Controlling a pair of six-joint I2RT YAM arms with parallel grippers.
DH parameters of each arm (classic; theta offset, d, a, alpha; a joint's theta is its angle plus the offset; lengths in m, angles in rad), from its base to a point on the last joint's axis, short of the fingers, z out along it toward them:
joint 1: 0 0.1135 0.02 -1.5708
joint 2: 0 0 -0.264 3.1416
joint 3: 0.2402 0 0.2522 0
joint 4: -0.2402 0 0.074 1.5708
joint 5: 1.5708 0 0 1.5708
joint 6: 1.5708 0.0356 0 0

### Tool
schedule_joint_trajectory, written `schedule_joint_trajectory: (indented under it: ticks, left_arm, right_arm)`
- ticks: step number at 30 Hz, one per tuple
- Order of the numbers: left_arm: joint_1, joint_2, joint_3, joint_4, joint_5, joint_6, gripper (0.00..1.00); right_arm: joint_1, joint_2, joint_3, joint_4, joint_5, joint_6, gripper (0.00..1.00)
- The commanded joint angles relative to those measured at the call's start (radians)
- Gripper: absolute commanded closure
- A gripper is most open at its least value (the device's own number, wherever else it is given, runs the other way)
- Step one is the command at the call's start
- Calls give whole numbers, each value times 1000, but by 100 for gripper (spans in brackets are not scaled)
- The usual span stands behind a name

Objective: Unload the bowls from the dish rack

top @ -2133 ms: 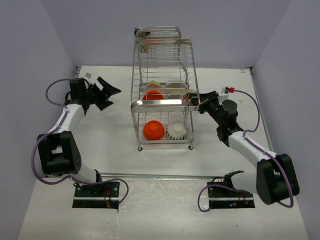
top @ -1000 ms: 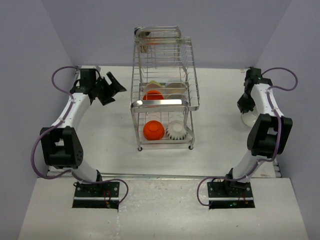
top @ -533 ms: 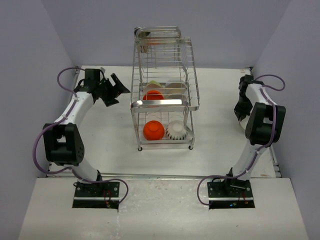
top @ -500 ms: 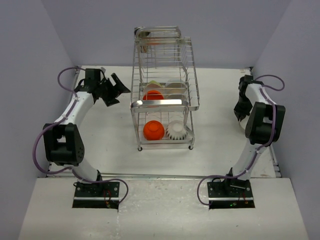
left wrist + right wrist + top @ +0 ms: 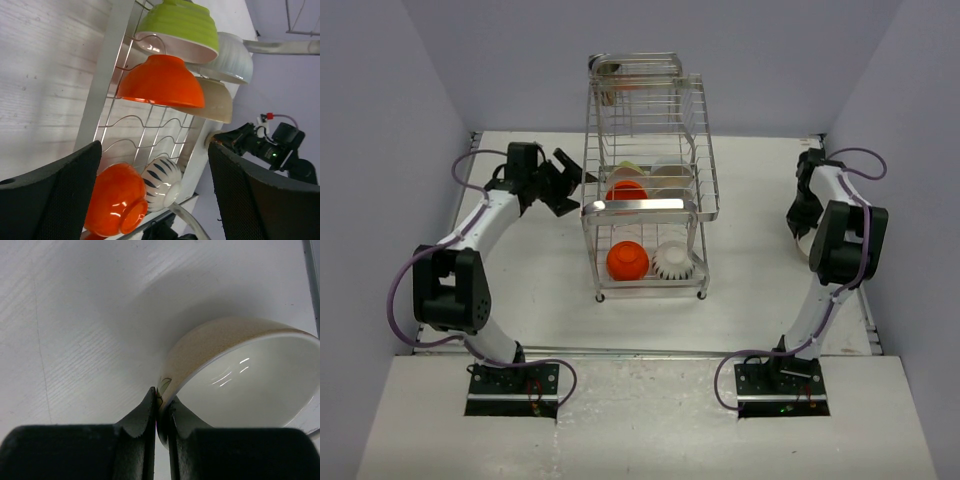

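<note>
The dish rack (image 5: 645, 205) stands mid-table with bowls on the lower tier. In the left wrist view I see a green bowl (image 5: 180, 25), an orange bowl (image 5: 162, 82), a white one (image 5: 231, 59) and a cream one (image 5: 215, 102) at the back of the lower tier. Below them lie an orange bowl (image 5: 115, 202) and a ribbed striped bowl (image 5: 162, 182). My left gripper (image 5: 570, 178) is open beside the rack's left side, holding nothing. My right gripper (image 5: 162, 402) is shut on the rim of a cream bowl (image 5: 240, 375), low over the table at the far right.
The right arm (image 5: 840, 240) stands folded upright near the table's right edge and partly hides its bowl from above. Purple walls close in the table on three sides. A metal strip (image 5: 640, 352) runs along the near edge.
My left gripper has swung right, up to the rack's left side. The right arm carried the cream bowl from the rack to the table's far right and now holds still.
</note>
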Motion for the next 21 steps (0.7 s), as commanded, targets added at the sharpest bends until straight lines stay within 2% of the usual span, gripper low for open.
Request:
schedule_joint_trajectory:
  ticks: [1, 6, 8, 9, 11, 14, 19, 21]
  left_arm:
    - [-8, -30, -57, 149, 44, -157, 13]
    - [-29, -49, -146, 309, 60, -310, 13]
    - [-35, -71, -199, 384, 54, -393, 13]
    - [-41, -86, -241, 459, 48, -422, 13]
    - [-54, -94, -270, 560, 42, -505, 12]
    - [-81, -86, -276, 617, 25, -571, 13]
    - [-130, -85, -295, 697, -86, -689, 14]
    - [-158, -83, -305, 713, -142, -737, 17]
  right_arm:
    - [-2, 6, 28, 14, 0, -23, 95]
    - [-2, 31, 46, 8, -4, -16, 87]
    - [-2, 31, 41, 17, -9, -16, 81]
    - [0, 29, 38, 22, -10, -15, 71]
    - [0, 20, 29, 31, -15, -10, 66]
    - [1, -18, 3, 54, -18, -12, 55]
    - [9, -95, 2, 54, -23, -4, 52]
    - [18, -129, 0, 55, -11, 2, 41]
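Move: The rear orange bowl in the rack lies some 12 cm right of the left hand, 3 cm ahead and 8 below. The green bowl is 5 cm beyond that bowl, the beige bowl 11 cm to its right and 1 farther out, the front orange bowl 19 cm nearer the base. The right hand grips the brown bowl's rim at the table; its middle is about 5 cm back, 4 right and 2 below. Right fingers release the brown bowl; left hand reaches 6 cm right, dipping then rising, towards the rear orange bowl. ##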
